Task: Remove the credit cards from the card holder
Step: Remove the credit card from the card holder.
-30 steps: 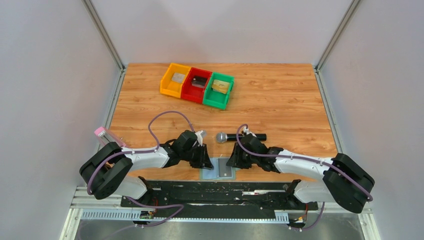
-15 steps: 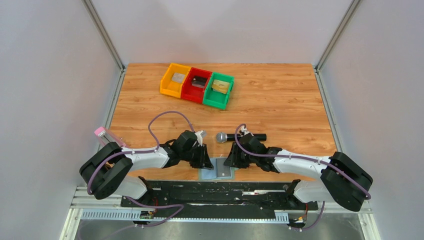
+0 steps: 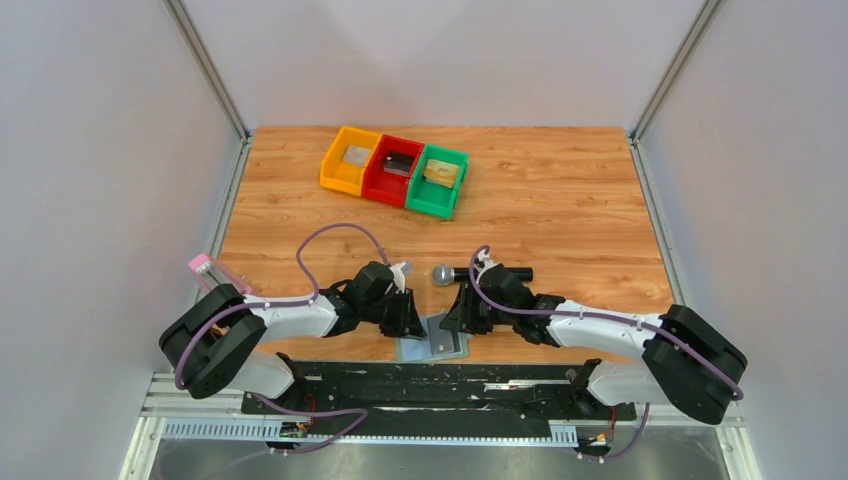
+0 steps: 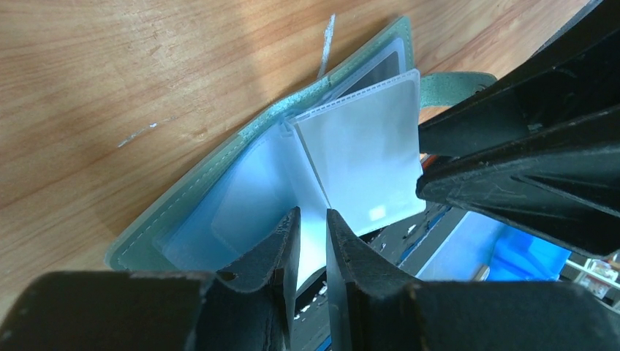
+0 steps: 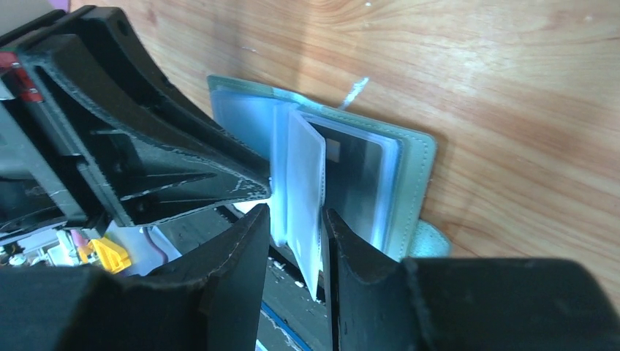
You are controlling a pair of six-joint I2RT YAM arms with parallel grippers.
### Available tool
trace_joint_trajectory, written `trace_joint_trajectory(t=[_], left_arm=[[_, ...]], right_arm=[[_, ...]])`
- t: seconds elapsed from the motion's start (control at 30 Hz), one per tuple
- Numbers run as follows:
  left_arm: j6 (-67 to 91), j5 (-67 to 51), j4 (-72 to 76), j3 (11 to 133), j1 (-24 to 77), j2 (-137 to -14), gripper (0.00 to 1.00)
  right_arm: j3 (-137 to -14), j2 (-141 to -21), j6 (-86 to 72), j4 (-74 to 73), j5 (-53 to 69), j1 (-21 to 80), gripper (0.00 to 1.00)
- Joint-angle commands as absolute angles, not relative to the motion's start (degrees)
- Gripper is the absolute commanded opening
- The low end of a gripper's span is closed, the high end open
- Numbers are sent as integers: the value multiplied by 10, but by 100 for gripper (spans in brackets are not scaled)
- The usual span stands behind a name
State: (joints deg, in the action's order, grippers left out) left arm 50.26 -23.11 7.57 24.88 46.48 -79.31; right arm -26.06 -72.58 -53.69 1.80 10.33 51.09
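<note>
The card holder (image 3: 414, 351) lies open at the table's near edge, pale blue-grey with clear sleeves (image 4: 362, 146) fanned up from its crease. A grey credit card (image 5: 354, 183) with a gold chip sits in a sleeve on the right panel. My left gripper (image 4: 313, 213) is part open over the holder; in the top view the left gripper (image 3: 413, 325) is at the holder's left. My right gripper (image 5: 296, 210) is part open with a raised sleeve against one finger, and the right gripper (image 3: 456, 322) is at the holder's right. Other credit cards (image 3: 441, 173) lie in the bins.
A yellow bin (image 3: 338, 175), a red bin (image 3: 380, 188) and a green bin (image 3: 428, 205) stand in a row at the back, each with a card inside. A black microphone (image 3: 480, 273) lies just beyond the right gripper. A pink-capped object (image 3: 204, 265) rests at the left edge.
My right gripper has shifted left towards the left gripper, lifting the sleeves so the holder looks tilted and partly folded. The left gripper has hardly moved.
</note>
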Motion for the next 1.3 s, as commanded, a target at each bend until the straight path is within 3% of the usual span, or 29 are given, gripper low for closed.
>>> trace_joint_trajectory(t=[0.0,0.3,0.53,1.07,1.27], left_arm=[[508,-228,73,250,467,-778,27],[510,-128,-111,305,453,-650,27],[483,-126,-170,313,406,-582,29],[474,-215,-101,299,405,-619,28],[484,-225,-64,268,405,-650,22]], right_arm=[[-259,-710,-540,75,139,514,33],[-269,-702,-547,82,151,517,33],[-323,-770,-548,99,175,540,33],[-330,-764,-524,34,115,548,33],[-334,-787,-516,26,103,546,32]])
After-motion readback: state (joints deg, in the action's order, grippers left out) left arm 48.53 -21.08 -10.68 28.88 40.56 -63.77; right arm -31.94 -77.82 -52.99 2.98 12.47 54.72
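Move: My right fingertips have the raised card page of the open card holder about 1 cm to their left and 2 cm back. The holder's left leaf, where that page is to land, lies some 6 cm left, 2 cm back and 3 cm below. The microphone is about 11 cm ahead and 9 cm to the right. From my left hand, the left leaf's middle is about 2 cm left, 1 cm back and just below, the raised page some 3 cm right. I sweep the half-raised page over to the left with my right fingertips, rising about 2 cm, then travelling level to some 5 cm left before easing back a little. My left hand clears the way from the left leaf, going up about 6 cm as well as left and forward, then sinks and returns slightly. Both grippers keep their narrow gaps, and both end clear of the pages. ##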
